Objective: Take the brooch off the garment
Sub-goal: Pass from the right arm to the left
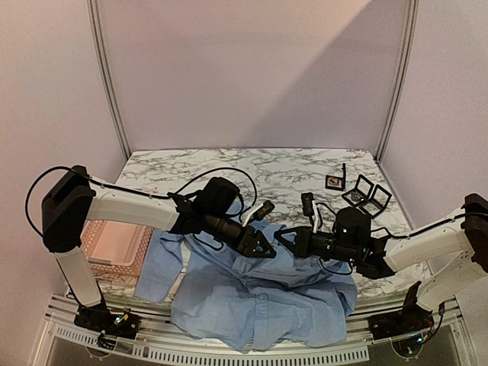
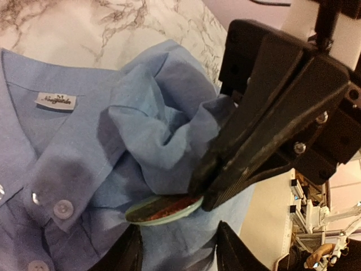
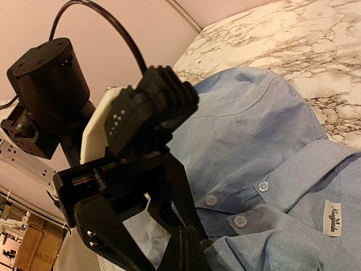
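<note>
The garment (image 1: 259,293) is a light blue buttoned shirt, crumpled over the table's near edge. On a raised fold near its collar sits the brooch (image 2: 163,209), a round disc with a pale green rim and a dark red face. My right gripper (image 2: 204,183) is shut on shirt fabric at the brooch's right edge, and the same shut fingers (image 3: 189,245) show in the right wrist view. My left gripper (image 2: 179,230) stands open just short of the brooch, one finger on either side of it and neither touching. In the top view both grippers meet over the shirt (image 1: 276,242).
A pink plastic basket (image 1: 114,245) stands at the left under the left arm. Small open black boxes (image 1: 366,194) and a little framed item (image 1: 334,181) lie at the back right of the marble table (image 1: 229,164). Part of the shirt hangs over the front rail.
</note>
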Available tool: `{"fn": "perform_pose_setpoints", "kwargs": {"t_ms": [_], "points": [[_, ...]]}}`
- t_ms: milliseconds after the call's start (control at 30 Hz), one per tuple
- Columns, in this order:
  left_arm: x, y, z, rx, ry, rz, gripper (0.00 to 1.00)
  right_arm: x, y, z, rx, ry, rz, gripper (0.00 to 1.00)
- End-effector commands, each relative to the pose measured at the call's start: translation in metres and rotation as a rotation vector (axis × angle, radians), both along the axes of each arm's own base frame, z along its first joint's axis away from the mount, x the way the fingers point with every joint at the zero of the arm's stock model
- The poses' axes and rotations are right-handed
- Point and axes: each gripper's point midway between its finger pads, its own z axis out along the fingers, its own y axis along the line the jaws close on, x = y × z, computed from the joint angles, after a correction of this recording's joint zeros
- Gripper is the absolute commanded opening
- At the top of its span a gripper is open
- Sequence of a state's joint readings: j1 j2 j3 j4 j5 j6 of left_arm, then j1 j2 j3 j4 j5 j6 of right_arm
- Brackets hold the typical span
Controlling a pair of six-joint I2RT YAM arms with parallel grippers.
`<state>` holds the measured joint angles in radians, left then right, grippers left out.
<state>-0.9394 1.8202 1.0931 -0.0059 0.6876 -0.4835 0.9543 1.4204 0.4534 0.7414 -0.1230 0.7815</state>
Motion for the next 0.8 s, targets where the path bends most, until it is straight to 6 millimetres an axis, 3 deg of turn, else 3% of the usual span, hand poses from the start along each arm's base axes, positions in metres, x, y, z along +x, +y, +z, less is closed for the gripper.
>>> {"fn": "perform_pose_setpoints", "kwargs": {"t_ms": [0,333,600,767], "points": [[-0.006,-0.007,0.003,-0.059,0.022,-0.016,0.4,0.002,0.005,0.008,0.044,-0.019,0.015,0.0],[-0.019,-0.014,0.006,-0.1,0.08,-0.043,0.0,0.004,0.007,-0.002,0.002,-0.002,0.013,0.03],[-0.028,-0.012,-0.005,-0.042,0.087,-0.034,0.0,0.0,-0.013,-0.01,-0.116,0.035,-0.032,0.36],[-0.034,-0.009,-0.011,-0.004,0.087,-0.038,0.0,-0.007,-0.028,-0.022,-0.293,0.083,-0.088,0.43]]}}
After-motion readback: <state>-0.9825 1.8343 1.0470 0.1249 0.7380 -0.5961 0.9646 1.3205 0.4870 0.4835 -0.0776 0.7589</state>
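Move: The brooch is almost at the left fingertips: about 2 cm ahead of the left hand, 1 cm to its right and 1 cm above. From the right hand, already shut on its edge and the cloth around it, the brooch's middle is roughly 1 cm ahead, 1 cm left and 1 cm lower. The collar label lies some 11 cm ahead of the left hand and 9 cm below, and a front button about 8 cm behind, 3 cm to the left and 9 cm below. The left fingers close fully from half open, pinching the cloth at the brooch's near edge, while the hand eases right and up about 1 cm, then sinks again and draws back, some 2.5 cm back in all. Only once they are shut do the right fingers let go, opening to nearly half; the right hand dips slightly, then backs off to the right by just under 2 cm. ##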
